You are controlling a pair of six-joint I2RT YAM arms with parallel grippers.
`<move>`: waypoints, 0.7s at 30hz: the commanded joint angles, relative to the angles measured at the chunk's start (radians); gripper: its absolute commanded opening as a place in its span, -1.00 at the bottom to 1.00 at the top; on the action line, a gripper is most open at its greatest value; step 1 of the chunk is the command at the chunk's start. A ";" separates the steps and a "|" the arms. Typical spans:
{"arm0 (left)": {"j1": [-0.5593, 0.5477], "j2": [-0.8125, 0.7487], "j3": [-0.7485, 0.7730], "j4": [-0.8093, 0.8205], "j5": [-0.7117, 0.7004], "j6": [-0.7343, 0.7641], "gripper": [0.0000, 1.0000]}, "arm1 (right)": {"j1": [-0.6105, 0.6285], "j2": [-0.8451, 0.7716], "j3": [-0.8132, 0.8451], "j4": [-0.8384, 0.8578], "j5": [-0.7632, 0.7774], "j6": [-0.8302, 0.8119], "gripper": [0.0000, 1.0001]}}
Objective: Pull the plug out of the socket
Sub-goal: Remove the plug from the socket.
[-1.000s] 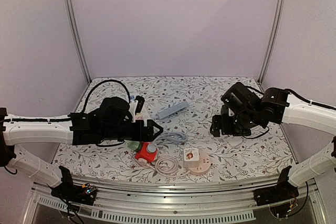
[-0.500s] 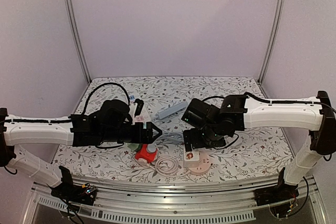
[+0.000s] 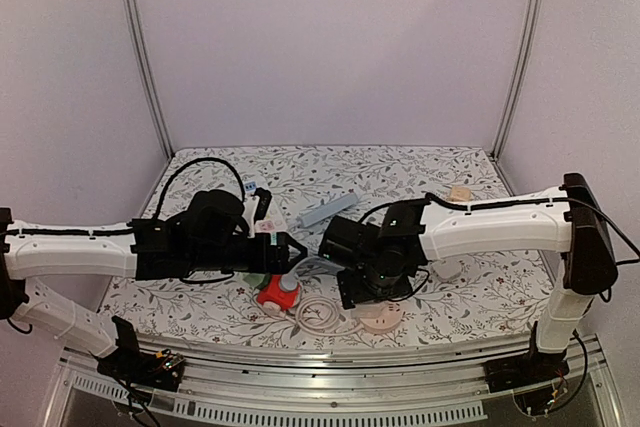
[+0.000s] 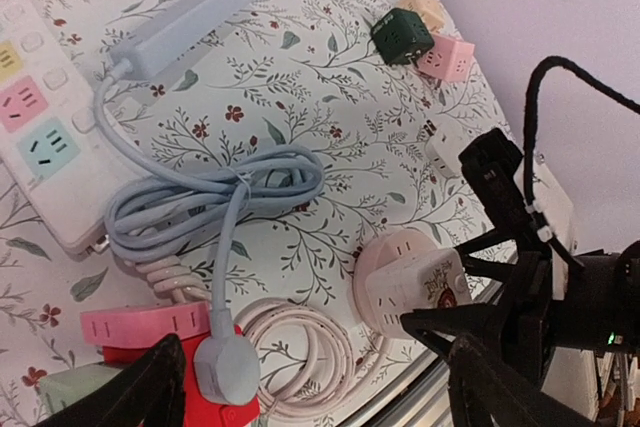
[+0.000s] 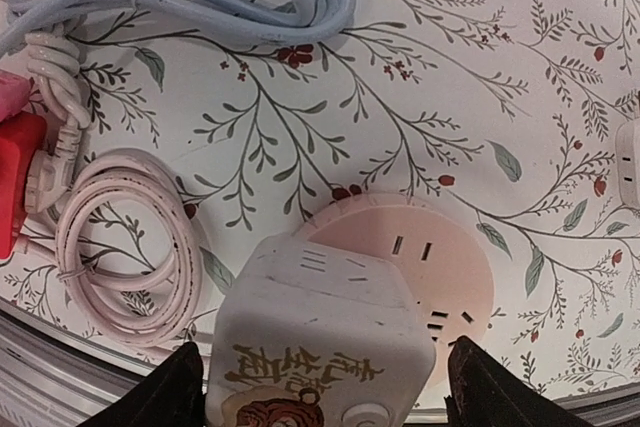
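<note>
A white cube plug (image 5: pixel 320 347) with a tiger print sits plugged into a round pink socket (image 5: pixel 430 267) near the table's front edge. My right gripper (image 5: pixel 328 392) stands astride the cube, one finger on each side, open with only thin gaps. From above, the right gripper (image 3: pixel 362 292) hides most of the cube, and only its front part shows beside the socket (image 3: pixel 385 319). The left wrist view also holds the cube (image 4: pixel 425 282). My left gripper (image 4: pixel 315 387) is open over a blue-grey plug (image 4: pixel 225 372) seated in a red socket block (image 3: pixel 278 292).
A coiled blue-grey cable (image 4: pixel 210 197) and a pink coiled cable (image 4: pixel 300 357) lie between the two sockets. A white power strip (image 4: pixel 40 137) and a blue-grey strip (image 4: pixel 185 17) lie further back. Small green (image 4: pixel 400 35) and pink (image 4: pixel 447 57) cubes sit at the back right.
My right arm has swung from the table's right side leftward and come down over the cube plug, its jaws narrowing a little. The left arm has barely moved.
</note>
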 commanded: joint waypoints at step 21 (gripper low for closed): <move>0.038 -0.022 -0.006 -0.013 0.049 -0.045 0.78 | 0.006 -0.016 -0.014 0.182 0.017 -0.063 -0.18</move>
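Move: The white plug to be pulled stands right between the open fingers of the right hand, its middle about 2 cm below the hand point and roughly 1 cm ahead. Its round pink socket is centred some 3 cm to the hand's right and 5 cm below; the pink cord coil lies about 9 cm left, level, and the blue cord bundle about 11 cm ahead and 7 cm left. From the left hand the plug is roughly 14 cm right, 5 cm back and 10 cm below. The right hand slides about 2 cm to the left, towards the pink coil, and sinks about 1 cm over the first part, with its wrist barely turning. Meanwhile its wide-open fingers close by about a fifth of their range until they pinch the white plug by its two sides, then keep that hold with the fingers still pointing steeply down. ##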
